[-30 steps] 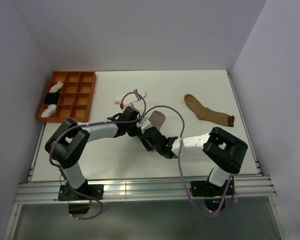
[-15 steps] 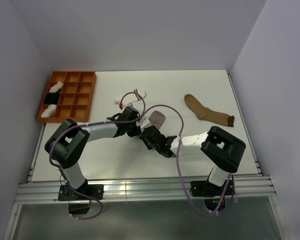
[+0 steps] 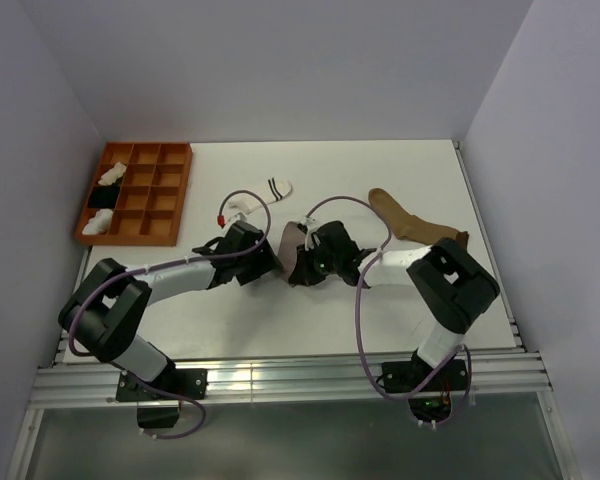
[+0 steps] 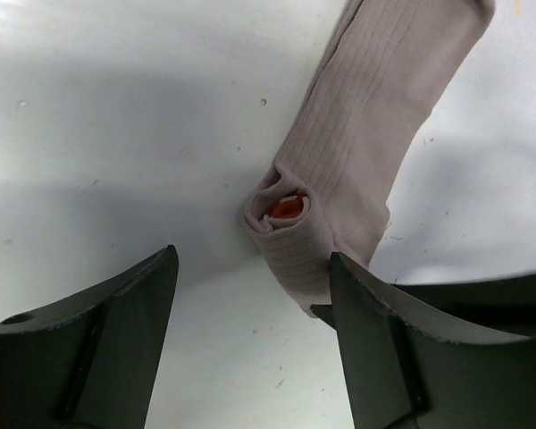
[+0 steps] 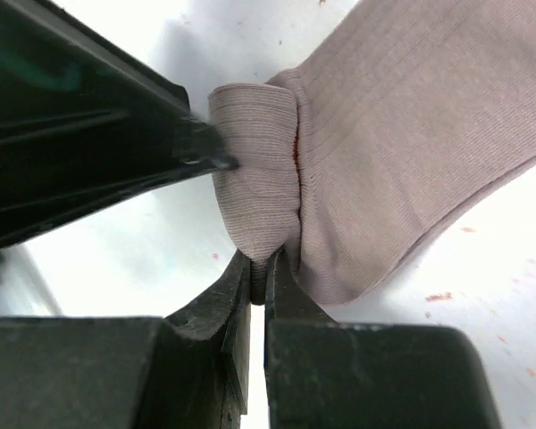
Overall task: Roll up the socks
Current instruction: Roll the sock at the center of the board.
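The grey sock (image 3: 292, 240) lies mid-table, its near end rolled into a small bundle (image 4: 284, 217) with red showing inside. My right gripper (image 5: 261, 264) is shut on the bottom of that roll (image 5: 255, 192); from above it sits at the sock's near end (image 3: 302, 268). My left gripper (image 4: 253, 268) is open, with bare table between its fingers (image 4: 116, 344) and the roll just ahead of its right fingertip; overhead it stands left of the sock (image 3: 273, 262). The short white striped sock (image 3: 265, 192) lies behind. The tan-brown sock (image 3: 412, 225) lies to the right.
An orange compartment tray (image 3: 170, 190) stands at the back left with white bundles (image 3: 111, 174) and a black one (image 3: 102, 197) in its left cells. Cables loop over both arms near the grey sock.
My left gripper has let go of the roll, opened and drawn back to the left. My right gripper has shut on the rolled end and turned in place.
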### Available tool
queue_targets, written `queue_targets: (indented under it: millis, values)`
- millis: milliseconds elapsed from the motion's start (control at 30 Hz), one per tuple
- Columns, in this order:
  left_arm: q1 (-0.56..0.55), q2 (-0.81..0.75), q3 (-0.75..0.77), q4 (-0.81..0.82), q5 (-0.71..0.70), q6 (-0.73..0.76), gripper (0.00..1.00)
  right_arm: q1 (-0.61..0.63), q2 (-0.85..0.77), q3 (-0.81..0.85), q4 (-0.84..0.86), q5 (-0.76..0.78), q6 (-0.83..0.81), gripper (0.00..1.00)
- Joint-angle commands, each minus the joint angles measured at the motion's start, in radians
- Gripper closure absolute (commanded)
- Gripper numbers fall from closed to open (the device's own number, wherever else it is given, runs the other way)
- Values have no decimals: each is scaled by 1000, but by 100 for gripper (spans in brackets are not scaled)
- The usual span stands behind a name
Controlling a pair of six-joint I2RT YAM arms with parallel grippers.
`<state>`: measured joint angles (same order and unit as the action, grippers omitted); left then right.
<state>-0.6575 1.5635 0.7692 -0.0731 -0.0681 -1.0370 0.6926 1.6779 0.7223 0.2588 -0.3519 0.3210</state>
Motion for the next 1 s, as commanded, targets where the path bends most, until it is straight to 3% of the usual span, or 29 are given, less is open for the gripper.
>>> queue_targets:
  millis: [0,133,333,667,967]
  values:
    - [6,-68,-42,41,-39,-43,26,-56,74,8,40,-287,137,100]
    - [6,-66,-68,62,-10,-63,29,-125,138,14,132,-446,243,100]
    - [4,-46,-94,114,10,-84,33,-153,216,78,97,-499,303,100]
    - [7,-14,-91,116,-29,-120,37,-165,269,109,45,-512,312,100]
    - [32,44,-90,114,-44,-133,53,-165,272,115,20,-499,299,100]
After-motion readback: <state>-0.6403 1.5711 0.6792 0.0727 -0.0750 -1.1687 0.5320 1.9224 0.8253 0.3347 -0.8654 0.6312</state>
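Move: The sock's roll lies close in front of the open left fingers: about 3 cm to their right, 2 cm back and 2 cm lower. The right hand already pinches its right end, with the roll's middle about 2 cm left and 1 cm ahead of that grip. The flat part reaches outward, its middle some 8 cm ahead of the left hand and 3 cm right; the white sock is about 19 cm ahead, 3 cm left. The sock's roll is kept pinched by the shut right fingers, which twist it forward onto the flat part by some 30 degrees as the wrist turns and the hand eases about 1 cm left and slightly back. The left hand first backs off slightly back and left, then comes forward and down about 1 cm, its fingers closing partway around the roll's left end. ##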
